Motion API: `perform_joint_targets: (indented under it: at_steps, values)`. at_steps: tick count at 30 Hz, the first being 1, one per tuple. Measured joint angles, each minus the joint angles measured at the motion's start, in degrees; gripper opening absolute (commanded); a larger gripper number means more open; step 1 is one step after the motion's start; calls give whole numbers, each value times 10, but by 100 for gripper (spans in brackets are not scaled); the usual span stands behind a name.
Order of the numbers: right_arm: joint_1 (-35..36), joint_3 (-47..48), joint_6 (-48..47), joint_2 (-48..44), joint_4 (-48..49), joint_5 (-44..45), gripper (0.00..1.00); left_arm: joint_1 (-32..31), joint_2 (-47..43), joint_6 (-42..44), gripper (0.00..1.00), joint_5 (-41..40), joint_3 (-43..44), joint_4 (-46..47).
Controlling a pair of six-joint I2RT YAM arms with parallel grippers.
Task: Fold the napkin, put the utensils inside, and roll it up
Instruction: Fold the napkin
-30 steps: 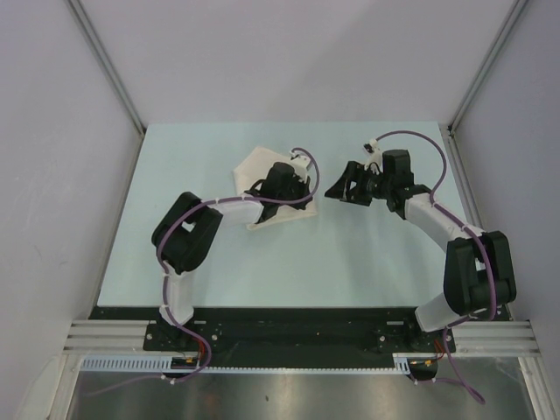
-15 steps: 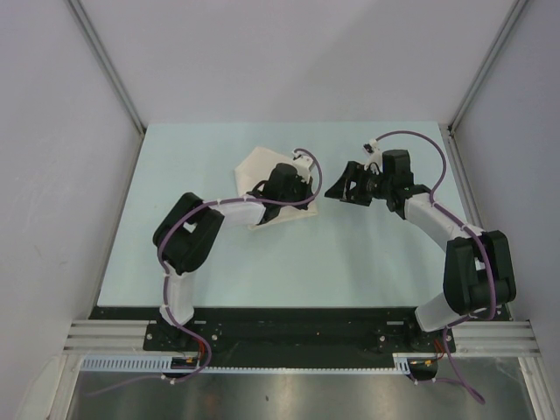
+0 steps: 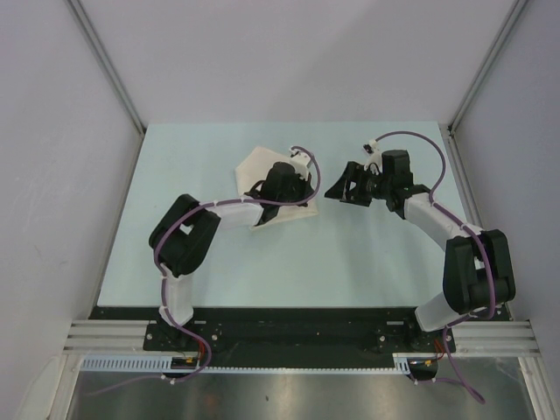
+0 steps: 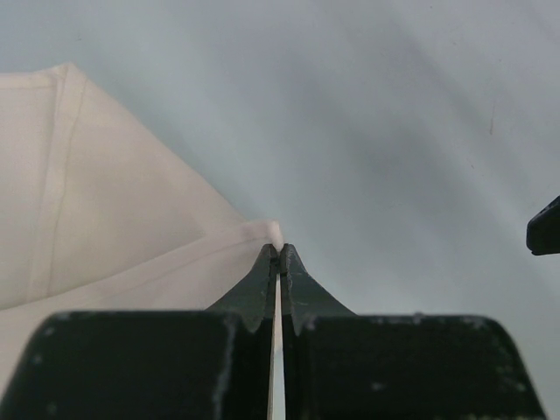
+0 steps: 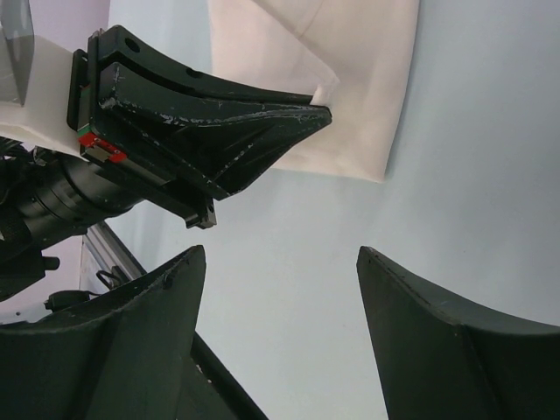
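Observation:
The white napkin [image 3: 254, 166] lies crumpled at the table's middle back, partly under my left arm. My left gripper [image 3: 306, 192] is shut on a corner of the napkin [image 4: 114, 227], and a thin edge of cloth shows between the closed fingertips of that gripper [image 4: 280, 249]. My right gripper [image 3: 332, 190] hovers just right of it, open, with nothing between its fingers [image 5: 280, 251]. In the right wrist view the left gripper [image 5: 322, 115] pinches the napkin's corner [image 5: 367, 79] just ahead of my open jaws. The utensils are out of view.
The pale table [image 3: 350, 254] is bounded by grey walls left, right and back, with metal rails [image 3: 105, 61] at the corners. A purple cable [image 3: 411, 136] loops above the right wrist. One right fingertip [image 4: 544, 227] shows at the left wrist view's right edge.
The left gripper has risen slightly and the left elbow has shifted a little. The left gripper stays shut on the cloth and the right stays open.

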Motion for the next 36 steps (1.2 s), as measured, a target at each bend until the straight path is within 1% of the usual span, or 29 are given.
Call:
perform_joint_targets:
  at_steps: [5, 17, 18, 19, 20, 21, 22, 23, 24, 27, 32, 36]
  values:
    - [0, 0, 0, 0, 0, 0, 76, 0, 1, 0, 0, 7, 4, -3]
    - [0, -4, 0, 5, 1, 2, 76, -1, 45, 1, 0, 28, 62, -83]
    - [0, -5, 0, 5, 0, 3, 75, -1, 50, 1, 4, 29, 69, -94]
    - [0, -7, 0, 5, 0, 5, 75, -1, 54, 1, 12, 30, 75, -104]
    - [0, -8, 0, 6, 0, 6, 75, -1, 56, 1, 39, 31, 79, -110]
    - [0, -9, 0, 7, 0, 7, 76, -1, 57, 3, 50, 33, 83, -118]
    - [0, -9, 0, 9, 0, 9, 76, -1, 57, 6, 59, 36, 85, -125]
    - [0, -9, 0, 10, 0, 11, 76, -1, 57, 6, 73, 40, 87, -130]
    - [0, -9, 0, 12, 0, 12, 76, -1, 57, 5, 76, 43, 87, -132]
    - [-4, -9, -1, 24, 1, 14, 76, -1, 53, 4, 91, 47, 84, -139]
    - [-12, -1, -6, 70, 1, 9, 76, 2, 2, -5, 94, 46, 46, -149]
    - [-13, 28, -6, 130, 7, -12, 76, 13, -93, -23, 97, 46, -28, -140]
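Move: The left hand holds the napkin's folded-over corner just above the cloth; the spot for it on the lower layer is about 4 cm below, 1 cm back and 1 cm right. The napkin's near-right corner lies some 4 cm right and 2 cm back, its near-left corner about 15 cm left and 7 cm back. From the open right hand, that near-right corner is roughly 4 cm ahead, 4 cm left and 10 cm below. The left hand lowers the pinched napkin corner about 3 cm onto the lower layer, fingers tipping down some 10 degrees, then opens wide, lets go and pulls up, left and back off the cloth. In the second half the right hand, fingers still wide open, sinks about 6.5 cm and edges forward towards the napkin's near-right corner, tilting a little further down without reaching it. ##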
